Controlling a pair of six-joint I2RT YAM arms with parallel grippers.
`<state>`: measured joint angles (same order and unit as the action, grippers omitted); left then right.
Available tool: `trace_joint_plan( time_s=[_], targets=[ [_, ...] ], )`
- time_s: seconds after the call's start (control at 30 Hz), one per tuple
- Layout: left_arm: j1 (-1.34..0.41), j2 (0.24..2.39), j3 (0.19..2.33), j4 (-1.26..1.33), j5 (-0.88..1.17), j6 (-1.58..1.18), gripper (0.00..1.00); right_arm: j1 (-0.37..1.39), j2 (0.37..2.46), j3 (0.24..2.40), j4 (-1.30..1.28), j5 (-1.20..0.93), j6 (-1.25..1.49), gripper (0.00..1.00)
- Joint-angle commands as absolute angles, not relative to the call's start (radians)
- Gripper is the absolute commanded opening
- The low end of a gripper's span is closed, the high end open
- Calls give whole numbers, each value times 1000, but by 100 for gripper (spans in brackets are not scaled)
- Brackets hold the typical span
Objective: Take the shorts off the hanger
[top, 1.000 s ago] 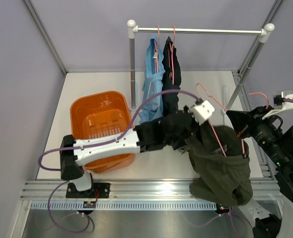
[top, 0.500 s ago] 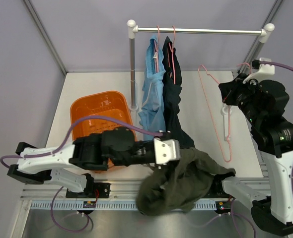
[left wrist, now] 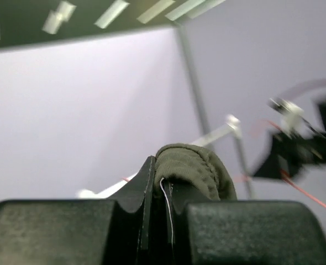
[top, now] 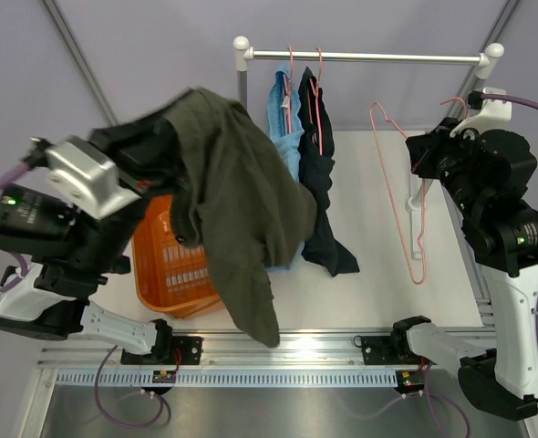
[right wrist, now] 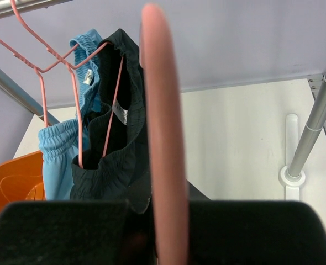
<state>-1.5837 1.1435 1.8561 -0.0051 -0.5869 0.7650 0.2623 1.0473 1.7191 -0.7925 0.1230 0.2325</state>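
Note:
The dark olive shorts (top: 242,210) hang free of any hanger, lifted high over the left side of the table. My left gripper (left wrist: 163,190) is shut on their waistband (left wrist: 193,168); in the top view the cloth hides its fingers. An empty pink hanger (top: 413,205) dangles at the right, and my right gripper (top: 426,151) is shut on it. In the right wrist view the hanger (right wrist: 160,110) runs straight up between the jaws. The light blue shorts (top: 283,123) and the navy shorts (top: 319,187) still hang on pink hangers from the rail (top: 387,57).
An orange basket (top: 173,269) stands on the table at the left, partly under the olive shorts. The rack's left post (top: 243,119) and slanted right post (top: 444,151) rise from the table. Purple walls close in the back and sides.
The olive shorts came off the pink hanger. My left arm swung them from the front right across to high above the basket. My right arm moved the empty hanger toward the rail's right end.

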Motion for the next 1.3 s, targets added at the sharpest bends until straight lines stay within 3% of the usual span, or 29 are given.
trace_joint_plan(
  time_s=[0.0,0.13,0.23,0.53,0.73,0.93,1.03,1.13,1.17,1.2,1.27],
  targets=[
    [-1582,1180,1943,462,-666,1164,0,270,1063,1772,-787,143,212,0],
    [-1527,1218,1988,569,-652,1333,0,270,1066,1776,-799,133,207,0],
    [-1349,1195,1930,568,-661,1284,0,270,1062,1755,-796,132,204,0],
    [-852,1146,1744,263,-667,723,1,268,1057,1726,-798,123,196,0],
    [-684,1127,1619,79,-653,398,6,270,1052,1718,-805,121,190,0],
    [-632,1098,1395,-38,-765,128,8,268,1052,1695,-802,114,178,0],
    [-609,1057,1306,-220,-833,-218,17,268,1063,1692,-795,100,163,0],
    [-604,982,1172,-343,-804,-422,19,268,1071,1680,-775,89,147,0],
    [-604,960,1102,-371,-758,-454,24,270,1077,1678,-775,83,146,0],
    [-604,925,1071,-385,-735,-480,45,270,1081,1678,-772,83,141,0],
    [-603,901,1026,-408,-631,-523,55,270,1091,1677,-770,80,130,0]
  ],
)
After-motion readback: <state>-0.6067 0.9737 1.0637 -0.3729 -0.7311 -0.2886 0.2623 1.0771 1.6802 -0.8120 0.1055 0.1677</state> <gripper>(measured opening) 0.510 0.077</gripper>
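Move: The left hand is held high with the olive shorts in its fingers. The orange basket they are bound for lies about 17 cm ahead, some 15 cm to the left and nearly 60 cm below. The rail's left post stands roughly 34 cm ahead and 2 cm to the right, and the blue shorts hang about 33 cm ahead and 12 cm to the right. From the right hand, which holds the empty pink hanger, the basket is some 60 cm left, about level fore and aft, and 39 cm lower. With the olive shorts still pinched, the left hand first sweeps left and a little up, then swings forward while turning about 50 degrees counter-clockwise, and plunges over the orange basket, ending some 35 cm lower than it began and drawing back slightly at the last. On the way down the wrist tips the fingers downward by some 50 degrees and they open to about half, letting the shorts go slack above the basket, while the right hand keeps hold of the empty hanger and sinks about 3 cm. ##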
